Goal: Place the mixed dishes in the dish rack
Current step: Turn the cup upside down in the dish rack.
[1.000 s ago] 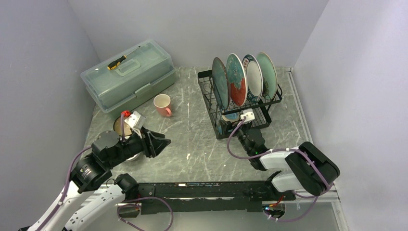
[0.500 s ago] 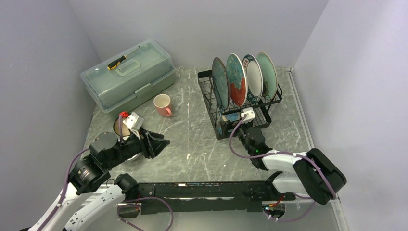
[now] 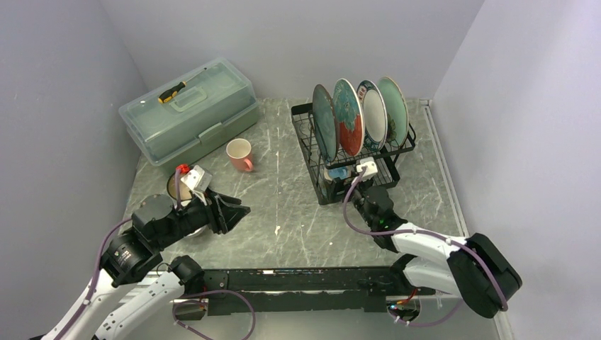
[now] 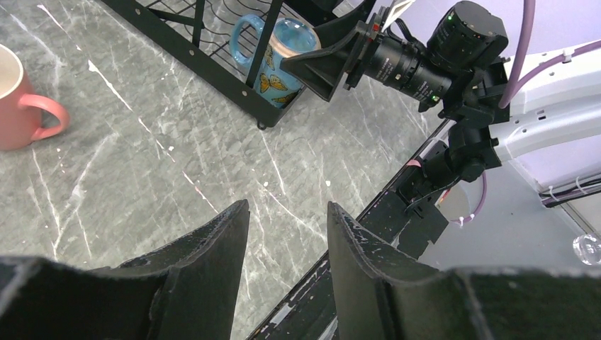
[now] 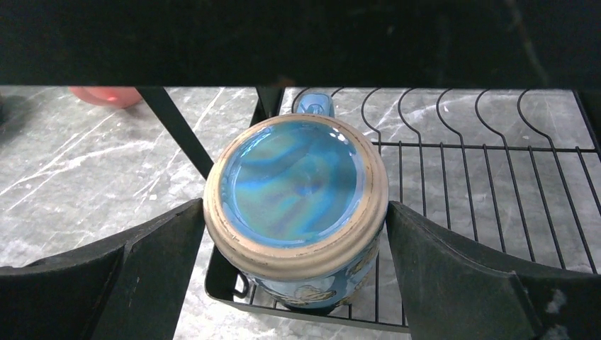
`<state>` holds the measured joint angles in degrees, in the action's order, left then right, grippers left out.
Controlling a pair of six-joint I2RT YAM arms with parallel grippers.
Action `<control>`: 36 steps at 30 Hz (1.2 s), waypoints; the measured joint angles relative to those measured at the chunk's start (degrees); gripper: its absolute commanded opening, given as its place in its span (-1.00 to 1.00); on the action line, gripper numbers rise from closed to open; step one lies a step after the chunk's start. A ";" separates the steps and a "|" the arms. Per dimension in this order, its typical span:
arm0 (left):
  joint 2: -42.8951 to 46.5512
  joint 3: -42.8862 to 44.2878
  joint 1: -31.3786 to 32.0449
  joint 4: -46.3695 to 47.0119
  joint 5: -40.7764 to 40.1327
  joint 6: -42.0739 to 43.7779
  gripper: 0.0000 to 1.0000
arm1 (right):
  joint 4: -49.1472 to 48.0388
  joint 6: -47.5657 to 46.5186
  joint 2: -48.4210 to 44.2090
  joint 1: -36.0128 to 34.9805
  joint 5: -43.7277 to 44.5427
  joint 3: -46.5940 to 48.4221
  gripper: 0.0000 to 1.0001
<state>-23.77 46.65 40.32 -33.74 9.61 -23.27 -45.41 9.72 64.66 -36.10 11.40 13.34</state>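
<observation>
The black wire dish rack (image 3: 305, 138) holds four upright plates on its upper tier: teal (image 3: 324, 124), teal-and-red (image 3: 348, 117), white dark-rimmed (image 3: 373, 113) and pale green (image 3: 394, 110). The blue mug (image 5: 294, 184) stands upside down at the front left corner of the lower tier (image 5: 482, 177). My right gripper (image 5: 296, 205) is fully open around it, with a finger at each side. My left gripper (image 4: 287, 205) hovers open and empty over the table. The pink mug (image 3: 239, 154) stands upright on the table. A tan bowl (image 3: 177, 188) peeks out behind my left wrist.
A translucent green lidded box (image 3: 188, 113) stands at the back left with a yellow-and-black screwdriver (image 3: 173, 91) on its lid. Grey walls close in on the table at the left, back and right. The arms' black base rail (image 3: 283, 276) runs along the near edge.
My right arm has moved a little, its gripper opening fully around the blue mug in the rack's lower tier. The left arm has barely moved.
</observation>
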 measured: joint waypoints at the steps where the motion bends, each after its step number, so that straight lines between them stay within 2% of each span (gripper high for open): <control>1: 0.00 0.00 0.00 0.00 0.00 -0.02 0.00 | 1.22 0.02 -0.76 0.00 0.00 0.17 1.00; 10: 0.07 0.33 0.00 -0.15 -0.35 -0.15 0.03 | 12.24 1.38 -7.15 -0.26 -1.14 1.84 1.00; 18: 0.07 0.35 0.00 -1.25 -1.11 -0.48 0.17 | 26.25 3.61 -13.20 -0.46 -1.81 4.00 1.00; 22: 0.00 0.35 0.00 -1.36 -2.47 -1.05 0.36 | 32.79 4.74 -17.86 -0.48 -2.01 4.85 1.00; 26: -0.94 0.35 0.00 -1.51 -4.26 -2.32 0.47 | 39.76 6.16 -22.18 -0.48 -2.58 7.02 1.00; 30: -3.32 0.35 0.00 -1.53 -6.25 -4.02 0.72 | 47.19 8.39 -23.61 -0.48 -3.04 10.93 1.00; 32: -4.68 0.35 0.00 -1.55 -7.45 -4.92 0.97 | 50.45 9.42 -23.91 -0.48 -3.43 12.57 1.00; 36: -7.48 0.35 0.00 -1.68 -10.95 -6.49 0.99 | 55.49 11.96 -25.90 -0.48 -4.28 13.64 1.00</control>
<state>-31.24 47.00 40.32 -35.42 -1.34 -29.76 10.09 21.67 38.76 -36.58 7.11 26.98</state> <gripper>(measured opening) 0.989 0.994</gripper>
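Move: The blue cup stands upside down between the right hand's open fingers, its middle about 3 cm ahead, 1 cm left and 3 cm below; the rack's near-left corner is some 1 cm back, 5 cm left and 11 cm down. From the left hand, the pink cup lies about 25 cm ahead, 2 cm left and 22 cm below; the brown bowl is roughly 20 cm ahead and 17 cm left, low on the table. Backward out of the rack's lower level, the right hand draws about 6.5 cm away from the blue cup with fingers still wide open, drifting slightly right, rising some 2.5 cm late on and tipping down about 20 degrees. The left hand, nearly still at first, then heads forward and down towards the pink cup, turning a little counter-clockwise and tipping down while its half-open fingers spread fully. ##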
